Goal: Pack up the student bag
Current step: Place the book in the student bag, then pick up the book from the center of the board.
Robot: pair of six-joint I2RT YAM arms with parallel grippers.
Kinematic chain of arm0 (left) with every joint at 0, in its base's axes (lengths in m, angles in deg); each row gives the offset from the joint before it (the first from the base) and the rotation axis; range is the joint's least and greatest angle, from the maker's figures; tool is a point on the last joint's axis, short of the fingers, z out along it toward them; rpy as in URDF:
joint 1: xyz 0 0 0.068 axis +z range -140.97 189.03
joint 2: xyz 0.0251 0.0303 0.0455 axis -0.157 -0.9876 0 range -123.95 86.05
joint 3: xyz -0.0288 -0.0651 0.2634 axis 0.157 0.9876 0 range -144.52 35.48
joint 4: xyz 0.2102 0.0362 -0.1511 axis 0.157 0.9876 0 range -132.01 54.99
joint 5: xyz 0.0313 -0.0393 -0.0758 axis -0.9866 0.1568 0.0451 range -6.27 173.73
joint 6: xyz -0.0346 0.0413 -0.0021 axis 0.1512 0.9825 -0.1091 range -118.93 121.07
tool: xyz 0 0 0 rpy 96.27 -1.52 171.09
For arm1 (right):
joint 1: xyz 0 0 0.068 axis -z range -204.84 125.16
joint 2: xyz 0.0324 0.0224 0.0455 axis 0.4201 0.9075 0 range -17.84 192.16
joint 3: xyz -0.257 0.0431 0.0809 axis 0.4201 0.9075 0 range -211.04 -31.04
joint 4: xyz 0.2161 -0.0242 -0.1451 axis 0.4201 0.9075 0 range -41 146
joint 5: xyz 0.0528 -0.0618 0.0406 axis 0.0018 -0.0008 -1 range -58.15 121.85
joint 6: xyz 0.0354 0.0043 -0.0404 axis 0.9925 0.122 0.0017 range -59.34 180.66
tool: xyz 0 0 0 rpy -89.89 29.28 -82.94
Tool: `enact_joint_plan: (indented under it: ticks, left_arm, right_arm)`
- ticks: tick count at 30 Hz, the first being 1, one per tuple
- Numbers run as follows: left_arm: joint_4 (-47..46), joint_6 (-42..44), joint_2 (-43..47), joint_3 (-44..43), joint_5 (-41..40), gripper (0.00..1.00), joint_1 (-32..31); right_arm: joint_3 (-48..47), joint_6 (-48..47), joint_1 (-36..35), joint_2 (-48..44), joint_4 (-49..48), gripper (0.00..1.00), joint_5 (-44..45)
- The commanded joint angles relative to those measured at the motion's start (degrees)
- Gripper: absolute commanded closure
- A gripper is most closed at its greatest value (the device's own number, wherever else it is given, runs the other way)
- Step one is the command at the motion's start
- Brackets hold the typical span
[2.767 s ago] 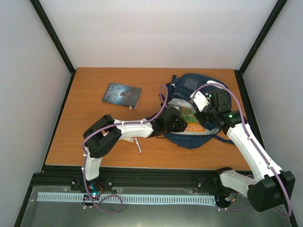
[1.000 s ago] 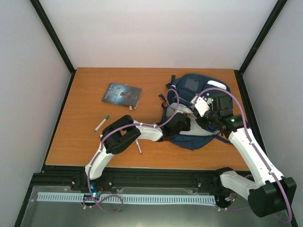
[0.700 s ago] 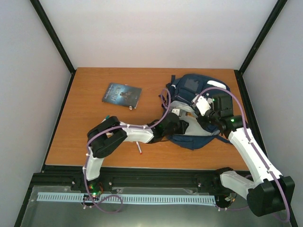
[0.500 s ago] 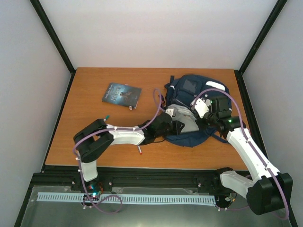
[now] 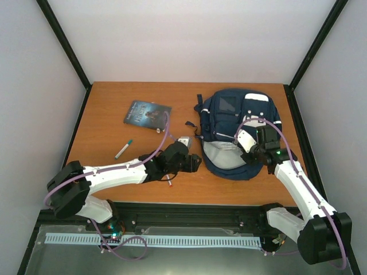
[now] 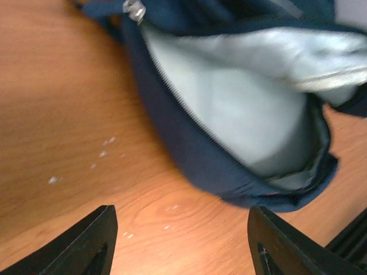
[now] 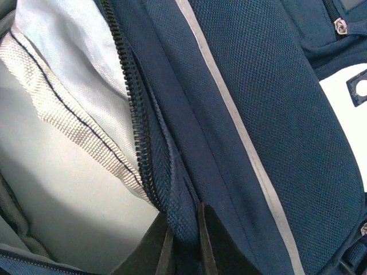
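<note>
The student bag (image 5: 238, 114), navy with white patches, lies at the table's right, its main opening showing grey lining toward the near edge. My right gripper (image 5: 256, 153) is at the opening's right rim. In the right wrist view that gripper (image 7: 184, 229) is shut on a fold of the bag's (image 7: 246, 86) navy fabric beside the zipper. My left gripper (image 5: 195, 162) hovers over bare table just left of the opening. The left wrist view has its jaws (image 6: 180, 235) wide apart and empty, with the bag (image 6: 241, 114) ahead.
A dark-covered book (image 5: 147, 114) lies at the back left. A green-capped marker (image 5: 123, 149) rests on the left side of the table. A red pen (image 5: 170, 182) peeks out under my left forearm. Black frame posts border the table.
My left gripper has pulled out of the bag's opening to the left and opened. The left arm has swung low and leftward. The bag has stayed in about the same spot.
</note>
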State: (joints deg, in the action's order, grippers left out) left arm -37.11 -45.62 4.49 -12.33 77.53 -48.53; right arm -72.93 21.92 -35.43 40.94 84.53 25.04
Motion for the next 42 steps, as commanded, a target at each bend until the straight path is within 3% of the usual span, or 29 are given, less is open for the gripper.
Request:
enact_joint_plan:
  ticks: [1,7,13,14,16,18,22,26,28,31,34,42]
  left_arm:
    - [5.8,0.1,0.7,2.3,-1.5,0.35,0.7]
    - [7.0,-2.4,0.1,2.5,-1.7,0.35,4.3]
    - [10.3,-1.2,1.9,1.3,-0.1,0.26,11.4]
    - [12.1,-1.1,2.2,0.5,-0.2,0.24,12.7]
    - [14.9,-0.9,2.6,-1.7,-0.8,0.2,15.8]
    - [17.0,-0.9,2.8,-4.2,-1.1,0.15,19.3]
    - [20.2,-0.8,1.4,-10.2,-1.7,0.06,26.4]
    - [24.7,-1.0,-3.5,-18.1,-1.8,0.0,31.9]
    - [26.2,-0.8,-6.3,-21.6,-1.3,0.0,34.5]
    - [27.8,0.8,-10.6,-27.3,0.2,0.0,38.0]
    - [30.1,3.5,-15.3,-32.9,-0.8,0.0,41.1]
    - [33.3,7.3,-31.7,-47.7,0.4,0.0,49.7]
  right_arm:
    - [0.2,-1.4,1.5,0.0,0.5,0.97,4.4]
    - [1.2,-4.5,4.4,-1.1,1.8,0.97,6.0]
    - [0.1,-7.2,9.0,-1.7,4.2,0.96,4.6]
    - [-0.6,-7.2,9.0,-1.8,5.3,0.91,4.1]
    - [-2.4,-6.7,9.1,-2.8,8.8,0.66,0.4]
    - [-5.4,-4.8,9.1,-4.7,11.9,0.47,-4.4]
    - [-9.9,-0.5,9.1,-9.2,15.1,0.3,-16.0]
    - [-9.9,3.7,9.1,-11.0,13.8,0.21,-31.1]
    - [-7.9,6.7,9.1,-10.5,10.8,0.19,-34.1]
    - [-4.5,10.7,9.1,-9.4,6.1,0.14,-35.0]
    - [-3.6,10.9,9.1,-9.4,5.3,0.0,-33.5]
    - [-2.3,12.1,9.1,-9.9,3.2,0.0,-29.9]
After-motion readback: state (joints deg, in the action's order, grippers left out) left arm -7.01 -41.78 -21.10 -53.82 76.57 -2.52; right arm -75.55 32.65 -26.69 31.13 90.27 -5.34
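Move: The book lies about 30 cm ahead of the left hand, 23 cm to its left and 12 cm below. On the way, the red marker is 12 cm left, level with it, and the teal-capped marker 12 cm ahead and 33 cm left. The bag's middle is 16 cm ahead and 20 cm right. From the right hand, still pinching the bag's edge, the bag's middle is 10 cm straight ahead; the book is 26 cm ahead, 43 cm left. Left hand swings some 35 cm forward-left towards the book, opening fully; right releases the bag and rises. ##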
